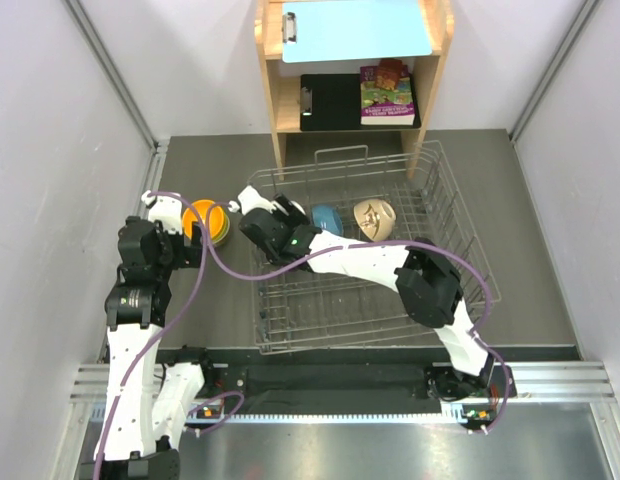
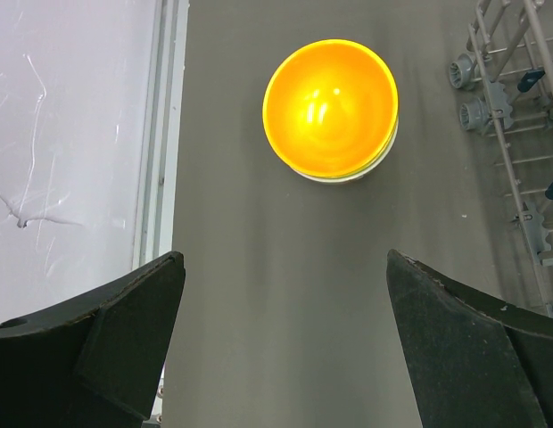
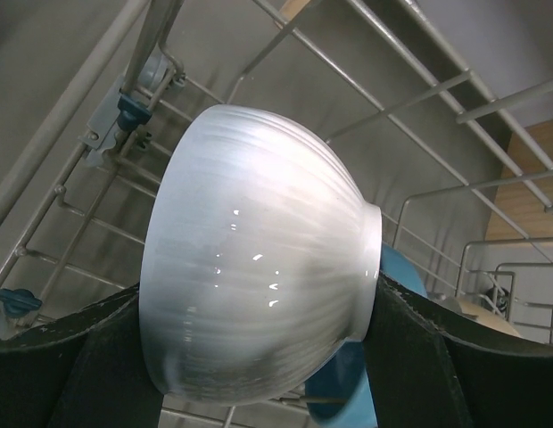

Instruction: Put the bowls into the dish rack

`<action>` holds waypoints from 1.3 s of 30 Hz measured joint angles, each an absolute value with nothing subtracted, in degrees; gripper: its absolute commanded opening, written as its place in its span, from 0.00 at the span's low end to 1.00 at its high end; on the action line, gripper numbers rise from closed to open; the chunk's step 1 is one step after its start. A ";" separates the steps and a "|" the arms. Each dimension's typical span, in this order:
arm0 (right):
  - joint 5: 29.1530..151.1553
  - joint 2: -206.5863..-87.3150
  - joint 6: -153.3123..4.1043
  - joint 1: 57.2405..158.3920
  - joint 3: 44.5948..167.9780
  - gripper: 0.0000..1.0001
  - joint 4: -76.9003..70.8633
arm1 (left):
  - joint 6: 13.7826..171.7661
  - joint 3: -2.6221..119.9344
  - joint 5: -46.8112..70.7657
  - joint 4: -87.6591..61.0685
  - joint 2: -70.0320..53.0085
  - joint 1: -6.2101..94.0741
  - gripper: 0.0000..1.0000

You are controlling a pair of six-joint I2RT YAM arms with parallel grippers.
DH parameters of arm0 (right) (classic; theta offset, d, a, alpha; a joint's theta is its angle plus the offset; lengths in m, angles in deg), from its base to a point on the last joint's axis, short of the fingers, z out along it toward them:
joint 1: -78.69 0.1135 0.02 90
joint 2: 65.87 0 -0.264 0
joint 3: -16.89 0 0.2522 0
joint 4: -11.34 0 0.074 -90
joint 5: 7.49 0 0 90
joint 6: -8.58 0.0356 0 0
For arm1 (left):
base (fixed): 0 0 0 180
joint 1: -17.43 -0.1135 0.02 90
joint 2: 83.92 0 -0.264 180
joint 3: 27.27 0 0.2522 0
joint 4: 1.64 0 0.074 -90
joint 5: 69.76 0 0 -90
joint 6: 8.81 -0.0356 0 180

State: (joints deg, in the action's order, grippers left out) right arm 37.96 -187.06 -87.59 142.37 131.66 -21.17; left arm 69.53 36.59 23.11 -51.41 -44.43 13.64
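My right gripper [image 3: 259, 308] is shut on a white ribbed bowl [image 3: 259, 259], held on its side inside the silver wire dish rack [image 3: 419, 89] at the rack's far left [image 1: 270, 215]. A blue bowl [image 1: 327, 217] and a beige speckled bowl [image 1: 373, 218] stand on edge in the rack [image 1: 440, 215], just right of the white one. An orange bowl [image 2: 330, 107] sits on top of a stack on the table left of the rack, with a lime green rim [image 1: 221, 232] under it. My left gripper [image 2: 284, 254] is open and empty, short of the stack [image 1: 206, 220].
A wooden shelf unit [image 1: 280, 90] with a blue clipboard [image 1: 355, 28] and a book stands behind the rack. Grey walls close in both sides. The rack's left wall [image 2: 517, 134] lies right of the orange bowl.
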 measured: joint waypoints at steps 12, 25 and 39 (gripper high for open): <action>38.02 -187.56 -87.66 142.59 131.82 0.91 -21.78 | 69.53 36.59 23.09 -51.45 -44.43 13.64 0.99; 37.28 -187.56 -87.90 142.61 132.25 0.95 -21.84 | 69.53 36.59 22.87 -51.45 -44.41 13.64 0.99; 41.11 -180.35 -87.79 142.72 131.10 0.98 -21.91 | 69.36 36.59 22.63 -51.45 -44.43 13.66 0.99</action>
State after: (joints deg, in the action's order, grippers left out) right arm 41.11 -180.35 -87.79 142.72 131.10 -21.91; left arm 69.36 36.59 22.63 -51.45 -44.43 13.66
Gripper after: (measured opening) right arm 0.975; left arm 0.991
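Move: The white bowl already sits in the right hand's grip, on edge over its rack slot, which lies about 4 cm below that hand and 1 cm ahead. The blue bowl stands level with the hand, some 8 cm to the right and 3 cm lower; the patterned bowl stands about 18 cm right. The orange bowls are roughly 21 cm left, level, 7 cm lower. From the left hand the slot lies about 10 cm ahead, 26 cm right and 10 cm down. The white bowl is eased down the last half centimetre into the rack to the left of the blue bowl. Then the right fingers open wide and let go of it while the hand stays nearly in place. The empty hand then lifts about 5 cm up away from the bowl, gathering speed, edging back slightly and rolling a little so its left side rises. ##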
